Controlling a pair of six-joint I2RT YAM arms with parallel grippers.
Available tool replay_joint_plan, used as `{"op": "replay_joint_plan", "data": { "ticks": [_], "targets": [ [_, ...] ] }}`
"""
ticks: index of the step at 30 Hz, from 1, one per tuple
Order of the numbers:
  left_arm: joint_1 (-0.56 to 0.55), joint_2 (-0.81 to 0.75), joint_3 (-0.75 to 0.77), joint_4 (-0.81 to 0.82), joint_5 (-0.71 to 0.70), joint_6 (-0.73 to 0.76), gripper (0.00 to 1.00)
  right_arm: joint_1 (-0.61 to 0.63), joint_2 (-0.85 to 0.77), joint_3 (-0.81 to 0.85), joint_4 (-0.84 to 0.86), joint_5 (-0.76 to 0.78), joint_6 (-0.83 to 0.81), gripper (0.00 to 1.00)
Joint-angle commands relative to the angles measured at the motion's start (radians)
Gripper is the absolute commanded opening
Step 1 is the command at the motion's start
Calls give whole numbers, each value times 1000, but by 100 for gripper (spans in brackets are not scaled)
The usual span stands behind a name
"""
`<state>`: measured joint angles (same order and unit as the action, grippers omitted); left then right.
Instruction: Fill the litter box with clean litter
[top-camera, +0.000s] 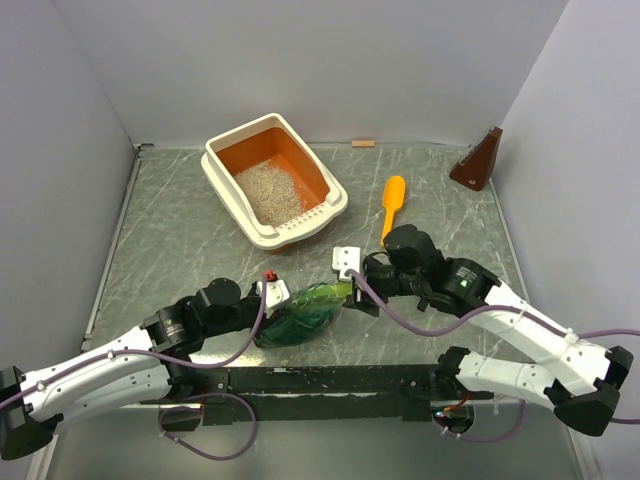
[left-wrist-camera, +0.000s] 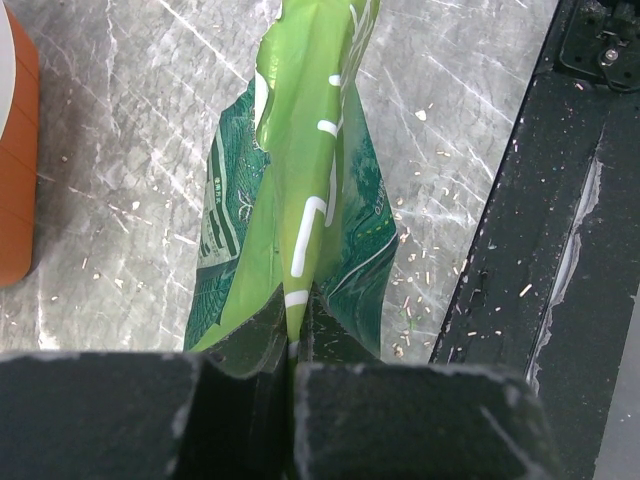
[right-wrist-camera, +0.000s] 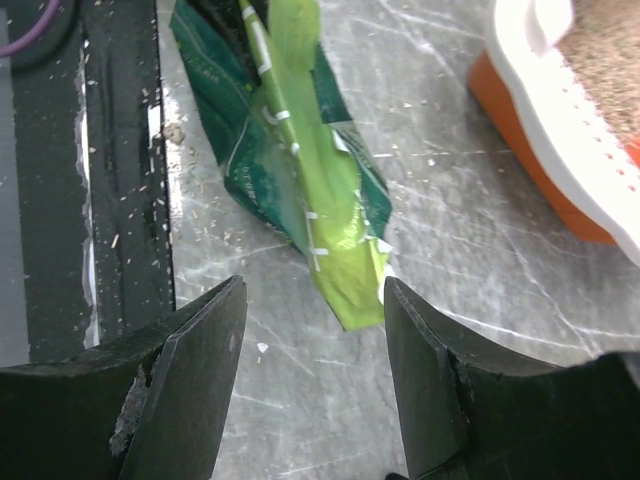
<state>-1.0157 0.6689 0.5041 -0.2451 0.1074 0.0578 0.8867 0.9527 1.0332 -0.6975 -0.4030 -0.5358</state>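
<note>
The litter box (top-camera: 228, 190), cream-rimmed with orange walls, stands at the back left of centre with a patch of pale clean litter (top-camera: 270, 192) inside. A crinkled green bag (top-camera: 305, 312) is held up above the table near the front. My left gripper (top-camera: 277, 300) is shut on the bag's near end (left-wrist-camera: 300, 180), with its fingers (left-wrist-camera: 240, 330) pinching the fold. My right gripper (right-wrist-camera: 315, 300) is open, and the bag's light green tip (right-wrist-camera: 350, 290) lies just beyond its fingertips, close to the right one and untouched. The box's slotted edge (right-wrist-camera: 560, 130) and some litter (right-wrist-camera: 610, 50) show at the upper right of the right wrist view.
A yellow-orange scoop (top-camera: 392, 205) lies right of the litter box. A brown wedge-shaped object (top-camera: 478, 160) stands at the back right, and a small wooden block (top-camera: 363, 143) lies by the back wall. A black rail (top-camera: 330, 378) runs along the front edge. Stray grains dot the table by the bag.
</note>
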Motion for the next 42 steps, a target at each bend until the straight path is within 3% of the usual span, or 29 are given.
{"op": "replay_joint_plan", "data": {
  "ticks": [1,19,31,34,36,38,39,42],
  "targets": [
    [2,-25,13,70,0,-27,1,12,26,-13,35,-16,3,64],
    [2,-45,8,70,-12,-36,1,11,129,-85,185,-71,-3,64],
    [2,-69,7,66,-51,-36,1,12,202,-94,173,-37,-15,59],
    [2,-84,14,55,-57,-18,2,11,239,-82,155,-59,-13,50],
    [2,-98,20,55,-34,-4,12,9,264,-70,141,-69,-12,33],
    [2,-106,25,55,0,13,23,6,284,-62,135,-79,-9,6],
    [2,-109,30,52,20,20,29,6,287,-59,136,-82,-6,0],
    [2,-88,53,47,110,45,43,8,288,-50,132,-99,-7,0]
  ]
}}
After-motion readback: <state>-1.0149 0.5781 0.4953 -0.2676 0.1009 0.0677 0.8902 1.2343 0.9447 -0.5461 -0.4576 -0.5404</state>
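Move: The free end of the bag's folded rim hangs below the open right fingers, about 4 cm to their left, 1 cm ahead and some 9 cm down; the bag's middle is about 14 cm left, level with this hand and 15 cm lower. The litter box lies about 38 cm ahead and 22 left, the scoop 40 ahead and 12 right. From the left hand, still pinching the opposite end, the free end is roughly 20 cm right and 3 ahead. Onto the free end of the bag's rim comes the right hand, sinking about 9 cm and working some 3 cm to its left, its fingers tipping steeper by about 10 degrees; near the end they snap shut and pinch the folded film. The left hand keeps its pinch almost in place until the right is closing, then opens about a third of the way, letting go of its end and rising a centimetre. ##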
